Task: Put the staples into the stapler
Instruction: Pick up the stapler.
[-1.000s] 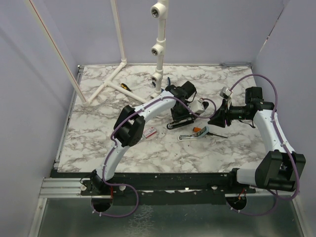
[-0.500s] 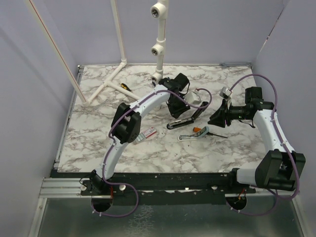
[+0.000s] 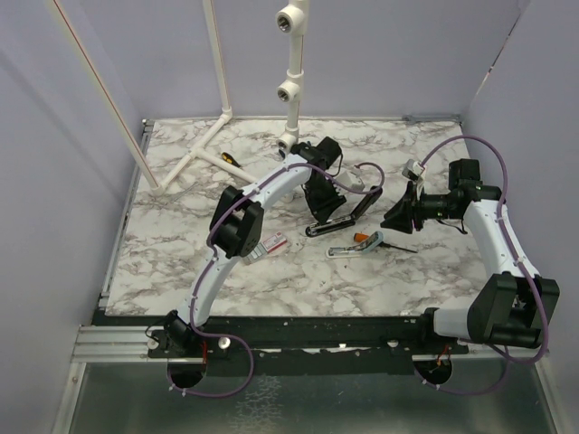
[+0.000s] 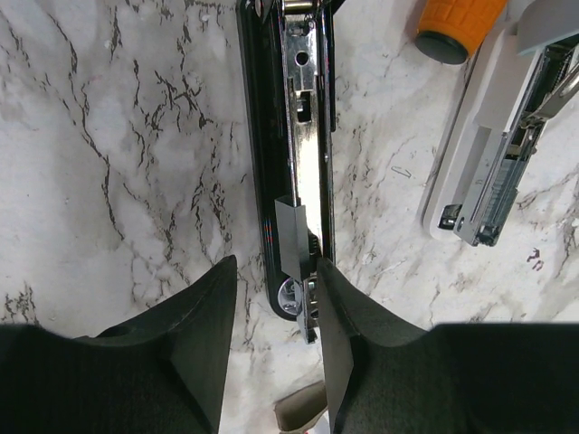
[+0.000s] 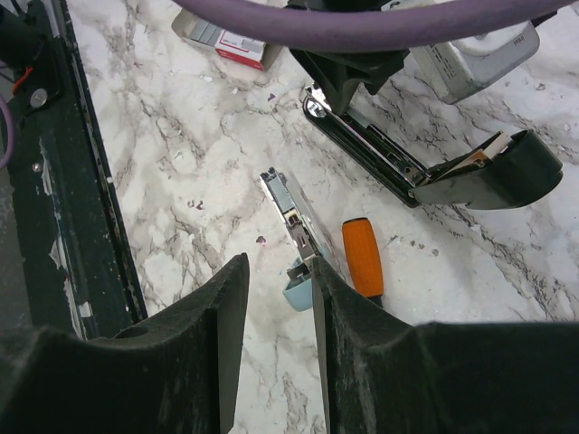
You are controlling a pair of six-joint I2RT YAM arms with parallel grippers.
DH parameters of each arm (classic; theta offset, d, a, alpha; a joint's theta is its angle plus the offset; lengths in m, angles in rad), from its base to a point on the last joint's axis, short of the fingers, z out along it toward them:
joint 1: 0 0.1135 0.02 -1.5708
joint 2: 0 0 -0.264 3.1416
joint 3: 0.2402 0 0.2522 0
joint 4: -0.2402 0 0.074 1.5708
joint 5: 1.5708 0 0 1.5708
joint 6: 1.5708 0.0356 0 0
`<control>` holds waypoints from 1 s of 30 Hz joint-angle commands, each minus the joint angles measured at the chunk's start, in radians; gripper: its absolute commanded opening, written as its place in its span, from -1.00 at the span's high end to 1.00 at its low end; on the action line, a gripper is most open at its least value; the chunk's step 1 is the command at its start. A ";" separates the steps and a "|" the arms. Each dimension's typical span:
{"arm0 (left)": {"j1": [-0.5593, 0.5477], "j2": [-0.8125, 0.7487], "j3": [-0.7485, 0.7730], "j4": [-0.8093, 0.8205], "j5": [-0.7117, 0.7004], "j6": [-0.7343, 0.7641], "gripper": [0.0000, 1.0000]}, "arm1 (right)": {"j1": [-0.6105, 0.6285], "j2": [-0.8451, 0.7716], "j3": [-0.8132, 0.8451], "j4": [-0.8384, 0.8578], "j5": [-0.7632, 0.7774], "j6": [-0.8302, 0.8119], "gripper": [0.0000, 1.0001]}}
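Note:
The black stapler [image 3: 330,225] lies open on the marble table, its lid [image 3: 362,201] tipped up at the right. In the left wrist view its metal channel [image 4: 306,136] runs straight up the frame, and a short grey strip of staples [image 4: 291,237] sits in it near the close end. My left gripper [image 4: 276,312] hovers open over that end, holding nothing. The white staple box [image 3: 274,242] with a red mark lies to the left. My right gripper [image 5: 271,307] stands open to the right of the stapler [image 5: 398,163], empty.
A pale teal and white stapler and an orange-handled screwdriver [image 5: 362,258] lie just in front of the right fingers. White pipe pieces [image 3: 291,90] and a yellow-handled tool [image 3: 231,158] stand at the back. Side walls bound the table.
My left gripper has turned almost in place over the stapler and its jaws have widened. The right arm has not moved.

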 commanded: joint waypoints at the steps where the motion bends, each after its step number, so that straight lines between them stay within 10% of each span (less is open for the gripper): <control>1: 0.016 0.029 0.043 -0.050 0.087 -0.006 0.16 | -0.005 0.007 0.015 -0.022 -0.020 -0.012 0.24; 30: 0.036 0.051 0.076 -0.049 0.150 -0.048 0.78 | -0.005 0.007 0.015 -0.019 -0.012 -0.008 0.24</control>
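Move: The grey staple strip stands on the open rail of the black stapler, about 1 cm back and 1 cm to the right of the left hand's half-open fingertips and roughly 1 cm below them. The black stapler's middle lies some 4 cm right and 2 cm down; the light-blue stapler is about 8 cm right and 7 cm back, the orange screwdriver handle about 10 cm right and 5 cm back. From the right hand, the strip is some 18 cm left, 7 cm ahead and 14 cm below. Staying low over the rail at nearly the same height, the left hand eases back about 1.5 cm and barely to the right, its fingertips swinging back towards the robot's base by under 10 degrees, pushing the strip and the front end of the black stapler back with them. From about halfway through, the fingers close from less than half open to nearly shut, pinching the staple strip near the stapler's front end. ##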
